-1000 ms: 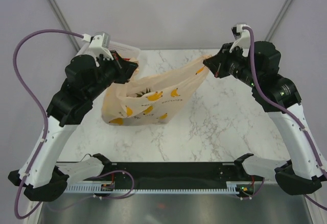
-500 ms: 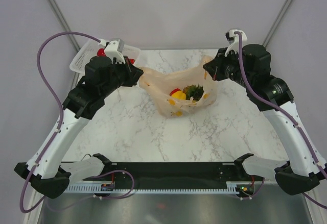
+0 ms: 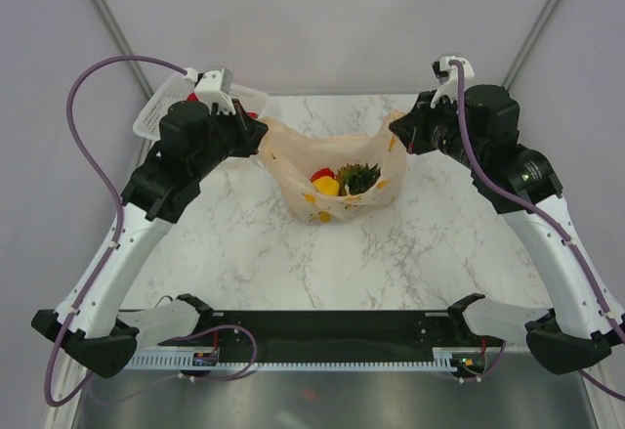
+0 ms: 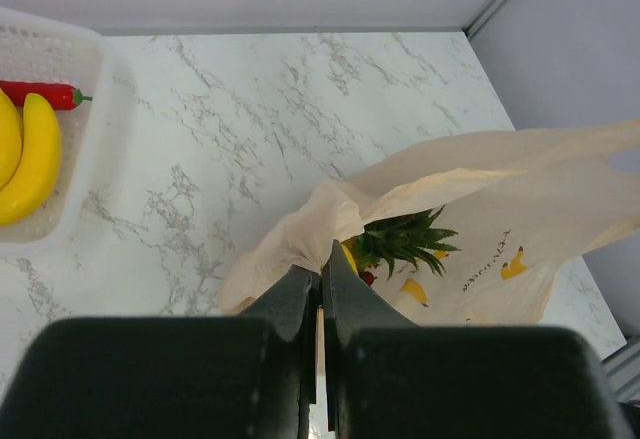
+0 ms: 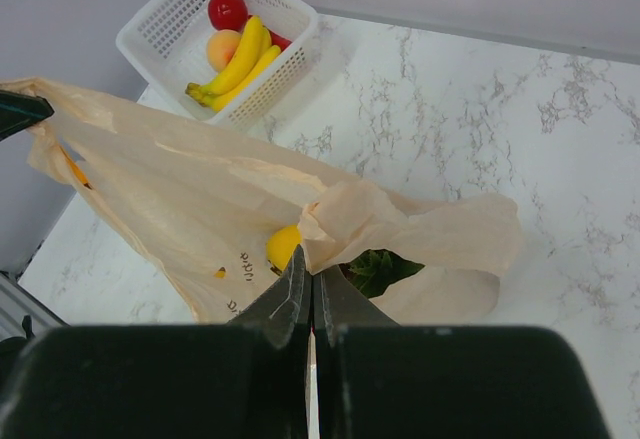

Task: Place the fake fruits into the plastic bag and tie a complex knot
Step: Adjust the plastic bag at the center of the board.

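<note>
The peach plastic bag [image 3: 337,190] hangs stretched between both grippers over the middle of the table, mouth up. My left gripper [image 3: 262,137] is shut on the bag's left handle [image 4: 300,244]. My right gripper [image 3: 395,136] is shut on the right handle [image 5: 345,221]. Inside the bag lie fake fruits: a pineapple with a green crown [image 3: 359,175], a yellow fruit [image 5: 284,245] and a red one [image 3: 320,174]. More fruits sit in the white basket [image 5: 168,21]: bananas [image 5: 240,59], a red apple [image 5: 228,9], a peach [image 5: 221,49] and a red chili [image 4: 40,94]. A knot is not in view.
The white lattice basket [image 3: 156,112] stands at the table's far left corner, behind my left arm. Grey walls close in the back and both sides. A black rail [image 3: 332,326] with the arm bases runs along the near edge.
The left gripper has come down a little with its handle. The bag has swung towards the table's middle, and the fruits inside now show from above.
</note>
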Robot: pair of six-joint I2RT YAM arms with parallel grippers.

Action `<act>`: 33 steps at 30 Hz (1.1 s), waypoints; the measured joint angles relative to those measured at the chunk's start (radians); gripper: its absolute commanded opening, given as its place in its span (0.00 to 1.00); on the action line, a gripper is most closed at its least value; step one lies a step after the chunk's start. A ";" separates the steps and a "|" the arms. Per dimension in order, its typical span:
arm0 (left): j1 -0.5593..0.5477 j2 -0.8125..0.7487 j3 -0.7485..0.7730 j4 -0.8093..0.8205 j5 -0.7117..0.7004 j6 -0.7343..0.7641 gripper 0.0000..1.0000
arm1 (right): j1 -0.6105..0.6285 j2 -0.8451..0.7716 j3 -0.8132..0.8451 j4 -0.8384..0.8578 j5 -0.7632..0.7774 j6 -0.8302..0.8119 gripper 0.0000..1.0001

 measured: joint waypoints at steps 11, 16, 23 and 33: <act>0.021 -0.005 0.011 0.000 0.000 0.019 0.04 | 0.000 0.001 0.031 -0.008 -0.003 0.002 0.00; 0.024 -0.010 0.031 0.000 0.000 0.028 0.05 | -0.001 0.006 0.095 -0.018 -0.015 0.004 0.00; 0.026 -0.049 0.031 -0.001 -0.010 0.032 0.08 | -0.001 -0.027 0.030 0.004 -0.025 0.005 0.00; 0.026 -0.061 0.024 0.000 -0.018 0.079 0.80 | -0.001 -0.059 -0.085 0.007 -0.043 0.016 0.00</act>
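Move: Both hands already pinch the plastic bag's upper rim, one at each side. From the left hand, the fruit-filled body of the bag lies about 18 cm to the right, roughly level with it fore and aft, and some 17 cm down; the white crate stands about 25 cm ahead, 19 cm left and 20 cm down. From the right hand, the bag's body is about 13 cm left, hardly 1 cm ahead and some 18 cm below. Upwards by about 3 cm, with a drift of some 2 cm to the left, the left hand draws its side of the rim away from the bag's body, then spreads its fingers wide to let go of the film. The right hand keeps its corner pinched throughout, lifting nearly 4 cm and then dropping about 5 cm while easing slightly back towards the base. ##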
